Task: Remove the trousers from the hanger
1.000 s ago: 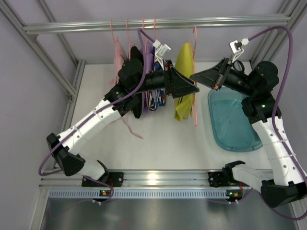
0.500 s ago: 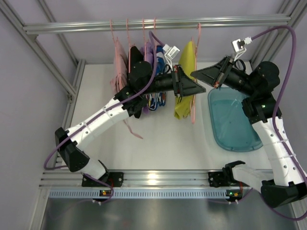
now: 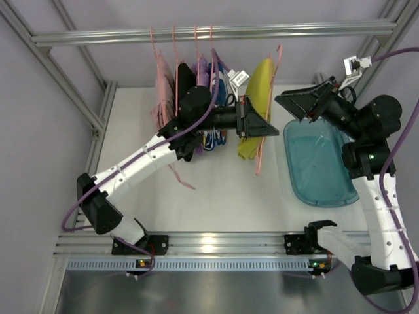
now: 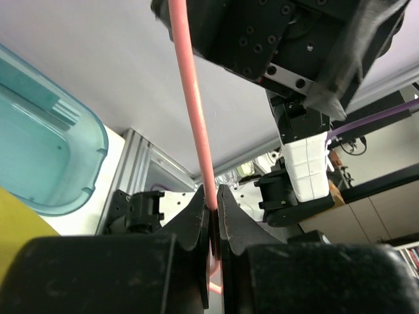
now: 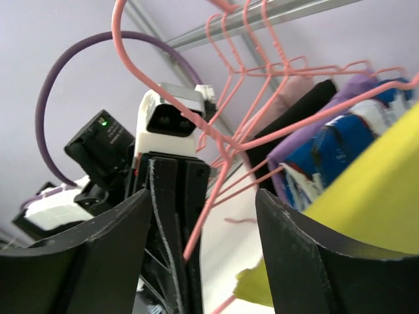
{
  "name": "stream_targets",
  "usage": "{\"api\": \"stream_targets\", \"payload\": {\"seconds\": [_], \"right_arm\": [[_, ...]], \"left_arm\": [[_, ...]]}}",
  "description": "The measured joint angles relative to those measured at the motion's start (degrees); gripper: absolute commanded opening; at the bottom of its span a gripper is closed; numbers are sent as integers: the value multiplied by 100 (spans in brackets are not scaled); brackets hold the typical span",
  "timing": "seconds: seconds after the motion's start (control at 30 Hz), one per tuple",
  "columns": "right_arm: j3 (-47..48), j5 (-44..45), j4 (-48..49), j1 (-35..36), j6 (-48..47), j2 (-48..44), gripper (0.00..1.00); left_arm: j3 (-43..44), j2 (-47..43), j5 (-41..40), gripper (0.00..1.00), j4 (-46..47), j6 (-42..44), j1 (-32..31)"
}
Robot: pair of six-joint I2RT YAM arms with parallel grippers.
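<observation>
The yellow trousers (image 3: 255,88) hang on a thin pink wire hanger (image 3: 270,98) that tilts, its hook (image 3: 279,48) just below the rail (image 3: 216,31). My left gripper (image 3: 267,129) is shut on the hanger's wire; in the left wrist view the wire (image 4: 193,98) runs down into the closed jaws of the gripper (image 4: 211,196), with the trousers (image 4: 19,219) at lower left. My right gripper (image 3: 281,101) is open and empty, just right of the hanger. In the right wrist view the gripper (image 5: 203,196) frames the hanger (image 5: 216,157), the trousers (image 5: 366,196) and the left gripper's fingers (image 5: 173,216).
Several more pink hangers (image 3: 196,46) on the rail carry pink, black, purple and blue-patterned garments (image 3: 196,98). A teal tray (image 3: 317,163) lies on the table at the right, under my right arm. A loose pink hanger piece (image 3: 182,178) lies on the table.
My left gripper closed in on the hanger and swung it to a tilt, hook shifted right. My right gripper drew back to the right and up, away from the hanger.
</observation>
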Motion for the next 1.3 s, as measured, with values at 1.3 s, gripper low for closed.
{"api": "stream_targets", "payload": {"seconds": [1.3], "right_arm": [[-2643,1462,391,1176,-5370,-1244,99]], "left_arm": [[828,273,466,0,-103,-190,31]]}}
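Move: The yellow-green trousers hang some 5 cm ahead of the open right hand, 7 cm to its left and 15 cm below it. Their pink hanger, already pinched by the left hand, has its middle about 2 cm ahead, 5 cm left and 5 cm lower. The blue patterned trousers hang about 6 cm ahead, 19 cm left and 13 cm down. From the left hand the yellow-green trousers lie roughly 10 cm ahead, straight in line sideways, and 10 cm lower. Still pinching the hanger wire, the left hand lifts it about 4 cm and then holds. The right hand opens fully, swings right away from the hanger while dropping some 13 cm, then comes back left and lastly slightly forward, rolling about 45 degrees around its pointing line, to bring its spread fingers close to the near side of the yellow-green trousers. ##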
